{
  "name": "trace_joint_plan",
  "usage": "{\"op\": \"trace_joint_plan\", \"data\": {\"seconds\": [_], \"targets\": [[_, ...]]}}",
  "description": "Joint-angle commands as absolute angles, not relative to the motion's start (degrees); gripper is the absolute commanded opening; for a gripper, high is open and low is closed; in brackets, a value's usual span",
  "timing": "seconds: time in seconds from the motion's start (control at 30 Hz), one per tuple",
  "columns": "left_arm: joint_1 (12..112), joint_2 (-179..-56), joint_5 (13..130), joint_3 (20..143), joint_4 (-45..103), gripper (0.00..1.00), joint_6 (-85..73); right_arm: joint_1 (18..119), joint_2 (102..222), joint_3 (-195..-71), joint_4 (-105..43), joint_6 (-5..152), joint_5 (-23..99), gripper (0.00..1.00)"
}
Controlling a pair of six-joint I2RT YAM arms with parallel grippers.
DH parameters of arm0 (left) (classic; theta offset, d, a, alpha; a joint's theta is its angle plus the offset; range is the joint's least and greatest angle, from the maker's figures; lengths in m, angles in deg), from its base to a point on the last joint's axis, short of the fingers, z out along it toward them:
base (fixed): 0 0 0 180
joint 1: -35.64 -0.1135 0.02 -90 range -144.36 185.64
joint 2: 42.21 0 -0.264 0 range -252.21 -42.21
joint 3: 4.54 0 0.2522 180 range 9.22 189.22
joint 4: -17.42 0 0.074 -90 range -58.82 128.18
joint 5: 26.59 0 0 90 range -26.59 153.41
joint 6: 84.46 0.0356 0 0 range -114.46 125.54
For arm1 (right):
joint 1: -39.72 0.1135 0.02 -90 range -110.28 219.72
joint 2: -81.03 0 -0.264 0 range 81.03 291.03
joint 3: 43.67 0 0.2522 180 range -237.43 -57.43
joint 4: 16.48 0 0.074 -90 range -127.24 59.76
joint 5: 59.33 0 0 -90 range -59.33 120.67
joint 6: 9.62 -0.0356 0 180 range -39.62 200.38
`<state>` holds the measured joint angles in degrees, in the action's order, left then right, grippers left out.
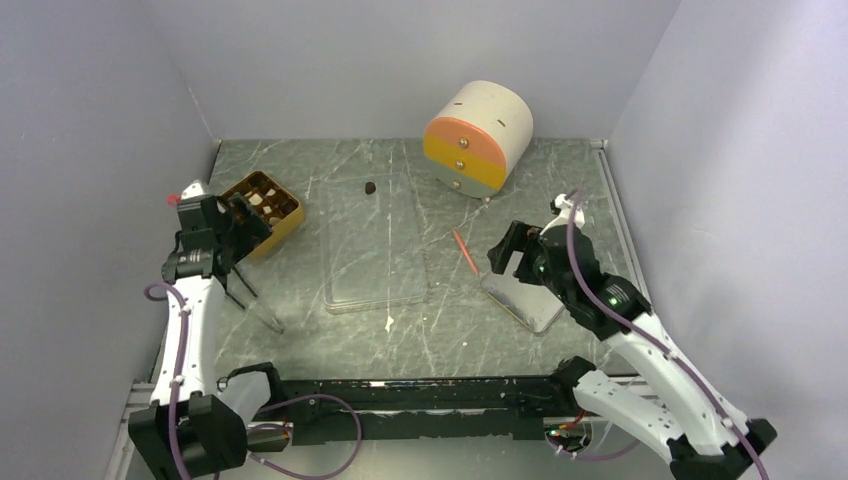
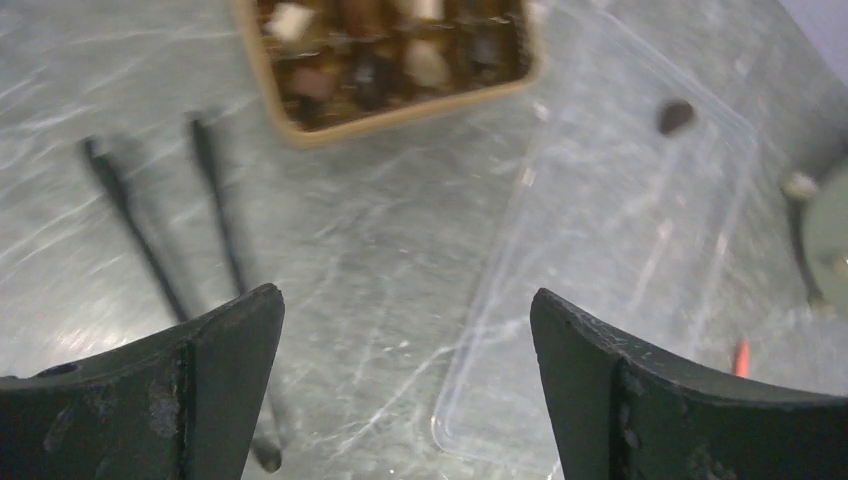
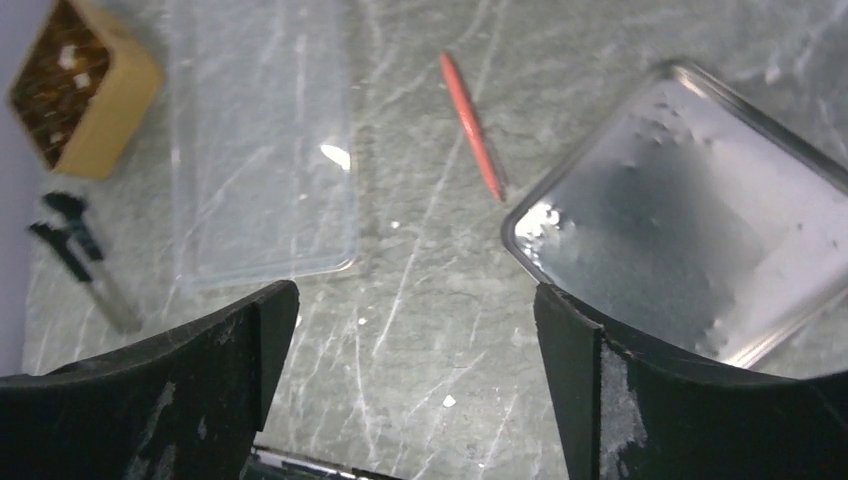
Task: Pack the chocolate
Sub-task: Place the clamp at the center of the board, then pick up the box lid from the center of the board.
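Observation:
Several chocolate pieces [image 2: 360, 55], dark, brown and cream, sit in the golden-brown compartmented tray [image 1: 283, 231] at the far left. That tray [image 3: 105, 125] also shows in the right wrist view. One dark chocolate piece [image 1: 370, 187] lies alone at the far end of a clear plastic lid [image 1: 375, 260]; the left wrist view shows that piece [image 2: 676, 116] too. My left gripper [image 1: 240, 222] hovers just in front of the tray, open and empty [image 2: 405, 300]. Near the tin, my right gripper [image 1: 508, 256] stands open over bare table [image 3: 415, 295].
A silver tin [image 1: 525, 298] lies under the right arm, with an orange-red stick [image 1: 465, 252] beside it. A round drawer box [image 1: 478, 135] stands at the back. Black tweezers [image 1: 250, 298] lie near the left arm. A white crumb [image 1: 389, 322] sits before the lid. Grey walls enclose the table.

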<state>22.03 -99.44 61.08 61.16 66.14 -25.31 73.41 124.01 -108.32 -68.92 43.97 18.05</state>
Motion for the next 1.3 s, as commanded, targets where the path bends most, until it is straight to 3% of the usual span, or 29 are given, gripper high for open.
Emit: {"op": "trace_joint_plan", "data": {"seconds": [0.0, 0.17, 0.27, 0.37, 0.57, 0.73, 0.93, 1.27], "targets": [[26.56, -100.68, 75.11, 61.81, 56.98, 0.97, -18.80, 73.59, 130.00, -109.99, -69.05, 34.87, 9.33, 0.87], [34.77, -101.82, 84.21, 58.96, 50.24, 0.97, -15.50, 73.56, 138.10, -108.98, -67.37, 27.24, 5.11, 0.50], [40.78, -100.92, 85.07, 57.32, 48.05, 0.97, -12.00, 73.27, 144.00, -109.47, -70.69, 19.08, -0.05, 0.37], [43.56, -100.04, 82.65, 57.32, 49.10, 0.97, -6.84, 72.46, 150.12, -110.65, -69.86, 16.83, -1.14, 0.36], [51.75, -99.60, 66.40, 56.89, 51.90, 0.97, -5.42, 68.59, 161.46, -113.62, -64.89, 13.68, 3.97, 0.36], [56.50, -97.42, 45.94, 57.37, 55.49, 0.97, -8.30, 66.42, 169.11, -116.33, -65.56, 9.25, 3.46, 0.36], [58.92, -95.46, 38.31, 56.89, 55.22, 0.97, -8.14, 63.62, 175.30, -117.94, -65.00, 7.34, 6.60, 0.34], [59.80, -94.44, 35.89, 56.25, 55.21, 0.97, -7.49, 62.88, 177.74, -115.77, -60.34, 7.14, 5.51, 0.35]]}}
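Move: The rimmed lid lies with its middle about 6 cm ahead of the right hand, 9 cm to its right and some 21 cm below; the far-left rim, where the fingers are headed, is about 11 cm ahead and 3 cm right. The red pen is about 14 cm ahead and 3 cm left of the right hand, the clear board's middle 17 cm ahead and 21 cm left. From the left hand the lid is roughly 54 cm to the right, level with it. The lid's far-left rim, by the corner next to the pen, is where the right hand comes down: about 20 cm down and 11 cm forward, turning some 45 degrees clockwise and tipping steeply down, while its fingers narrow from nearly wide open to about a third. The left hand, empty and still wide open, swings 17 cm right, away from the clamp, then comes back 6 cm left, rolling its left side up. ##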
